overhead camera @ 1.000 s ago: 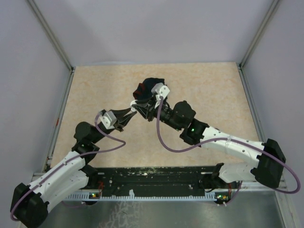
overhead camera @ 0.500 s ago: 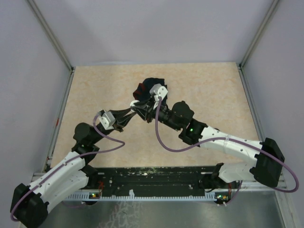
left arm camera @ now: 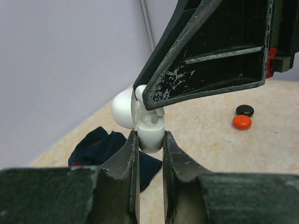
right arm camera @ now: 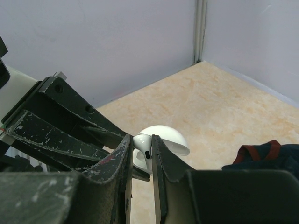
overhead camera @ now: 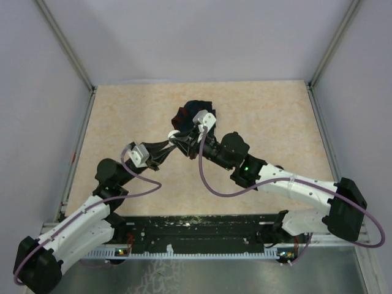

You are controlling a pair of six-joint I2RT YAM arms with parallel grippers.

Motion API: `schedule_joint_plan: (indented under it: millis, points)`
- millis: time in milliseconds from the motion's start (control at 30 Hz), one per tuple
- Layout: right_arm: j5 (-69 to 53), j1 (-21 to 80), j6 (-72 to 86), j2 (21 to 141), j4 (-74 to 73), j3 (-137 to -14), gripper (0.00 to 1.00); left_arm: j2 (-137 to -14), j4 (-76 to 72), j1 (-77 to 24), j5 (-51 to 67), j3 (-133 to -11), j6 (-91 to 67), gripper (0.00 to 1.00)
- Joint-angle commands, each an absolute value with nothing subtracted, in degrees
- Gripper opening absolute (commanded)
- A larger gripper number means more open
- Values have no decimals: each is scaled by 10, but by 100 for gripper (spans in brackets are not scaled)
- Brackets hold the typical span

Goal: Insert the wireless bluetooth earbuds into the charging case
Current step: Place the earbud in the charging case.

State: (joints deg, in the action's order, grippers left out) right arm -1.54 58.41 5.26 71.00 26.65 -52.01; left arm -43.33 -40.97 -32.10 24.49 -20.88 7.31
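The white charging case (left arm camera: 149, 135) hangs above the table with its lid (left arm camera: 122, 108) swung open, and my left gripper (left arm camera: 150, 140) is shut on its body. My right gripper (right arm camera: 140, 140) is shut on a white earbud (right arm camera: 144, 151), stem downward, directly over the case's open top. In the left wrist view the right fingers (left arm camera: 210, 56) cover most of that earbud (left arm camera: 140, 92). From above, both grippers meet at the case (overhead camera: 175, 134), the left gripper (overhead camera: 172, 143) below-left and the right gripper (overhead camera: 184, 139) to the right.
A dark navy cloth with red trim (overhead camera: 190, 112) lies on the table just behind the grippers, also showing as the cloth (left arm camera: 100, 144) under the case. A black disc (left arm camera: 244, 110) and an orange-red disc (left arm camera: 242, 122) lie on the tabletop. Walls enclose the table.
The right wrist has shifted slightly left and down toward the case with the earbud. The left arm has stayed still, keeping the case.
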Motion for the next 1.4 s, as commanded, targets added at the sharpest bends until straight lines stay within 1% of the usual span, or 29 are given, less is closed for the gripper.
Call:
schedule_joint_plan:
  millis: [0,533,600,667,733,933,1133,1367]
  points:
    - [-7,592,43,703,282,-516,11,-426,-439,-319,251,-209,64,0]
    - [-23,592,47,718,292,-519,11,-426,-445,-319,259,-208,60,0]
    - [-26,592,47,716,289,-520,15,-426,-444,-319,258,-208,59,0]
    - [-27,592,45,713,287,-522,22,-427,-445,-319,258,-208,59,0]
    - [-27,592,43,710,282,-525,27,-428,-444,-319,258,-208,58,0]
    - [-27,592,37,702,278,-527,34,-429,-439,-319,258,-211,58,0]
    - [-23,592,27,694,273,-530,38,-430,-435,-319,259,-213,57,0]
    - [-14,592,4,685,252,-541,40,-435,-428,-320,272,-218,53,0]
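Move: The right hand holds the earbud just over the open charging case, whose middle is about 1 cm ahead, 1 cm left and 2 cm below it; the raised lid stands roughly 3 cm ahead and 1 cm left, about level with the hand. The left hand already grips the case, its middle some 1 cm ahead, 1 cm right and 1 cm up. The dark cloth lies on the table about 24 cm ahead of the right hand, 6 cm right and 27 cm down. Still pinching the earbud, the right hand lowers it about 1 cm into the open case, then stops sinking and opens its fingers partway to let go, easing back by under half a centimetre with the tips still around the socket. The left hand keeps its grip and holds the case practically still beneath. ##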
